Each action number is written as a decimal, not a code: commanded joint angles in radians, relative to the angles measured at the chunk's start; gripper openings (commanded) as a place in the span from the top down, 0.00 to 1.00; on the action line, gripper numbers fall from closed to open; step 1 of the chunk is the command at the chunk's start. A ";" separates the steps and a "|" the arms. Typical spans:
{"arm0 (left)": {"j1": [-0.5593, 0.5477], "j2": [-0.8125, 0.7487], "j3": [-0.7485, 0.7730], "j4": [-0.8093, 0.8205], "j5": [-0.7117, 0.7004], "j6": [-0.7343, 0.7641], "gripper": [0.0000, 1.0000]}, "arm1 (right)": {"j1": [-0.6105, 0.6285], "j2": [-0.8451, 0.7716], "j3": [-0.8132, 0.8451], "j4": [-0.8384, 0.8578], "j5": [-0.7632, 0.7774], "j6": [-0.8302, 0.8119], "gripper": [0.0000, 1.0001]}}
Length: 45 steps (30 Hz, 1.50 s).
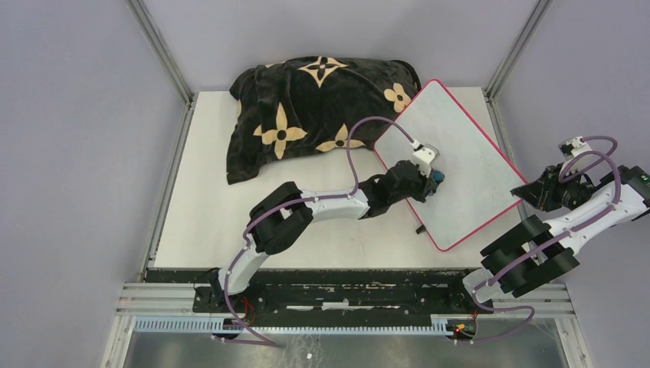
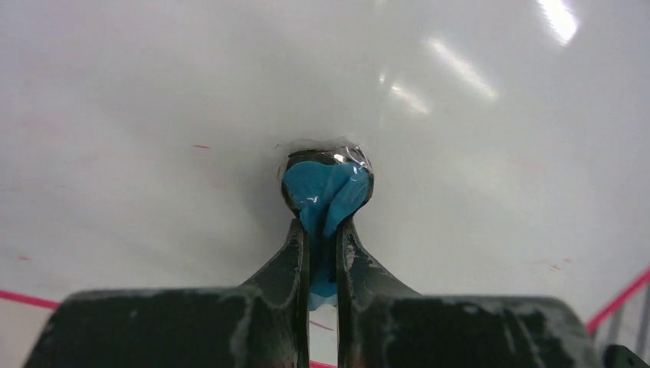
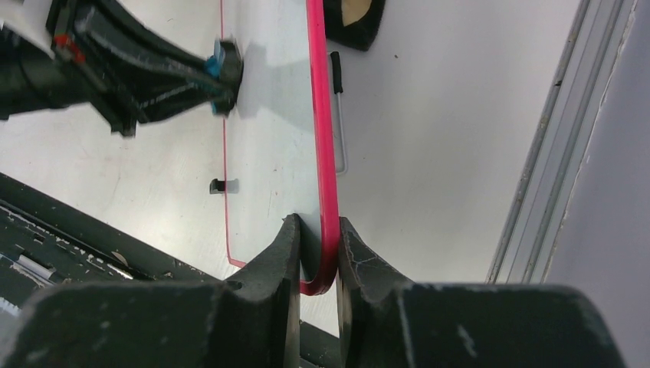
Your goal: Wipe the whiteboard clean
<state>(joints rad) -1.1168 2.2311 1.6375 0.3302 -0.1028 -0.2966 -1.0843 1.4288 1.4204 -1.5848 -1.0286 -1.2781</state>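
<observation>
The whiteboard (image 1: 460,165), white with a red-pink rim, lies tilted on the table at right of centre. My left gripper (image 1: 434,178) is shut on a small blue eraser (image 2: 326,192) and presses it against the board's surface (image 2: 153,115). Only faint red specks show on the board near it. My right gripper (image 1: 534,192) is shut on the board's right corner rim (image 3: 328,230) and holds that edge. The right wrist view shows the left gripper (image 3: 222,73) with the blue eraser on the board.
A black pillow with tan flower pattern (image 1: 314,107) lies at the back, touching the board's far-left corner. A small black clip (image 3: 218,185) sits by the board's near edge. A metal frame rail (image 1: 502,123) runs along the table's right side.
</observation>
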 commanded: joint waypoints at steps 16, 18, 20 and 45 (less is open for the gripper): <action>-0.083 0.045 0.130 -0.029 -0.035 0.010 0.97 | 0.015 -0.001 -0.035 -0.177 0.130 -0.082 0.99; -0.114 0.058 0.189 -0.059 -0.038 0.031 0.97 | 0.014 -0.002 -0.039 -0.177 0.131 -0.085 1.00; -0.139 0.070 0.234 -0.086 -0.033 0.046 0.97 | 0.014 -0.003 -0.041 -0.177 0.132 -0.086 0.99; 0.084 0.038 0.300 -0.224 -0.080 0.142 0.97 | 0.014 -0.014 -0.048 -0.177 0.128 -0.094 0.99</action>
<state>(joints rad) -1.1332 2.3157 1.9415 0.1375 -0.0257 -0.2443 -1.0920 1.4258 1.3983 -1.5684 -1.0504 -1.2839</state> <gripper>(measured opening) 0.136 0.233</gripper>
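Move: The tilted whiteboard has its middle about 5 cm ahead and 5 cm to the right of the left hand, some 3 cm higher; the left hand already holds the eraser against the board. The corner gripped by the right hand lies about 24 cm right, 4 cm back and 8 cm above the left hand, and the black clip on the lower edge roughly 13 cm back and 1 cm left. From the right hand, the board's middle is some 19 cm left and 9 cm ahead, 5 cm lower. Over the whiteboard the held eraser keeps rubbing in long strokes: the left hand first runs about 6 cm forward and left, then sweeps some 16 cm back and right while climbing the slope about 4 cm and turning clockwise, then heads forward and a little left again along this higher strip. Its fingers stay shut on the eraser; the right hand stays put, still pinching the board's corner. ##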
